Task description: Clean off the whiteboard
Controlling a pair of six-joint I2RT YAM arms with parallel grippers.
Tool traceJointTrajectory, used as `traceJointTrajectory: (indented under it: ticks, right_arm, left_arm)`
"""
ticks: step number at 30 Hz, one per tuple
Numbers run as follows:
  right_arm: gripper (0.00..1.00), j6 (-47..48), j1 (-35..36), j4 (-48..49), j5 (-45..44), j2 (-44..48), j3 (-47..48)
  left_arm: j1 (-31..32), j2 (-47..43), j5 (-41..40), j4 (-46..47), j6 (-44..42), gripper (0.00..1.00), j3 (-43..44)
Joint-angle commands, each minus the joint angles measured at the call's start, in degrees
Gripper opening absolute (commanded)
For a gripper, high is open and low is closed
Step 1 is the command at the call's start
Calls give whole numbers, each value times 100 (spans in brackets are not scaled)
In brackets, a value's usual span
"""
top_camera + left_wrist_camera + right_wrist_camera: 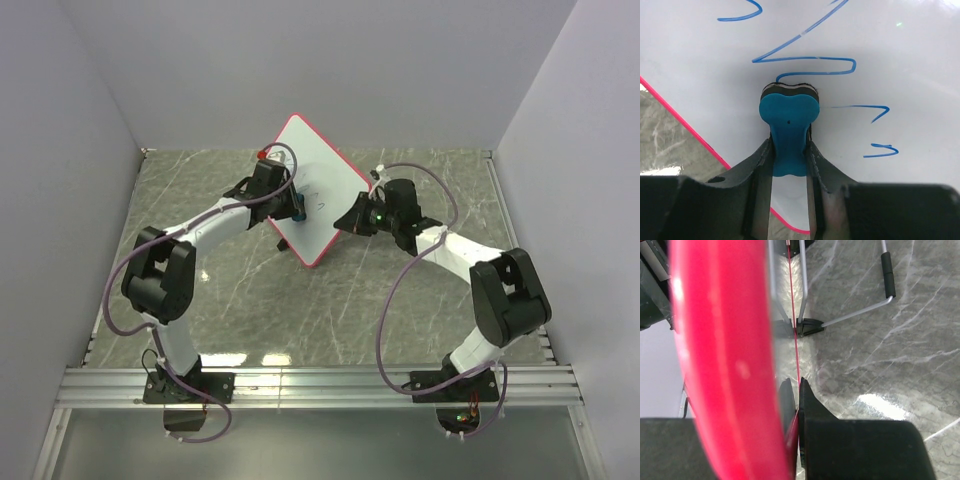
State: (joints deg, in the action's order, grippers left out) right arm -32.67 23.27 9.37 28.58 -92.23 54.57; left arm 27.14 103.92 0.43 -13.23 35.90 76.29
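Observation:
The whiteboard (322, 170), white with a pink-red rim, stands tilted above the table's middle. Blue scribbles (815, 60) cross its face (910, 55). My left gripper (296, 206) is shut on a small blue bone-shaped eraser (789, 114), whose felt end presses on the board just below a zigzag line. My right gripper (353, 221) is shut on the board's right edge. In the right wrist view the red rim (725, 360) fills the left side, and the jaws (798, 386) pinch the thin edge. The board's wire stand (850, 316) with black feet (888, 275) hangs behind.
The grey marble tabletop (250, 290) lies below, with pale walls on three sides. An aluminium rail (320, 385) runs along the near edge by the arm bases. Cables (395, 290) loop from both arms.

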Motion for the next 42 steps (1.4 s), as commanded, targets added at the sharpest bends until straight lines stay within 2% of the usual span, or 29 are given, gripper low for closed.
traceJointTrajectory:
  ticks: [1, 7, 10, 16, 21, 25, 35, 42]
  right_arm:
    - [0, 287, 363, -1552, 913, -164, 63]
    - [0, 208, 363, -1482, 913, -278, 107]
    - [0, 173, 354, -1455, 922, -331, 142]
    - [0, 103, 354, -1438, 886, -410, 212]
    - [0, 85, 363, -1473, 842, -402, 230]
    - [0, 59, 363, -1455, 816, -375, 186]
    - [0, 67, 363, -1508, 772, -349, 107]
    - [0, 67, 354, -1552, 763, -437, 238]
  left_arm:
    - [37, 392, 431, 752, 75, 0, 44]
    - [142, 410, 1275, 1235, 321, 0, -27]
    - [353, 427, 1495, 1140, 234, 0, 375]
    - [688, 594, 1671, 823, 32, 0, 1089]
    - [670, 647, 1558, 647, -100, 0, 1055]
    - [442, 656, 1566, 664, -75, 0, 827]
    - [-603, 972, 1338, 322, -57, 0, 545]
    - [-666, 982, 1345, 356, -197, 0, 238]
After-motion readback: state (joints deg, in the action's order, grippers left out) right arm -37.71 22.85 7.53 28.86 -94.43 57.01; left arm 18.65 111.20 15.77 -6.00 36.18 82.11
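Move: On the tilted whiteboard, which climbs to the right, the left hand already holds the eraser against the writing; two small marks lie about 3 cm ahead, 4 cm right and 2 cm higher. The blue squiggle is some 7 cm ahead and 1 cm right, about 1 cm higher. The board's near corner sits roughly 12 cm back, 3 cm right and 9 cm lower. From the right hand, clamped on the edge, the small marks are about 6 cm ahead, 5 cm left and 3 cm lower. Wiping up the slope, the left hand slides the eraser about 9 cm right and 7 cm up across the small marks, then sweeps back down some 10 cm to the left while working 5 cm farther forward, into the squiggle. The wrist rolls and swings clockwise on the way out, swinging most of the way back on the return. The right hand keeps its hold on the board's edge, almost still. ##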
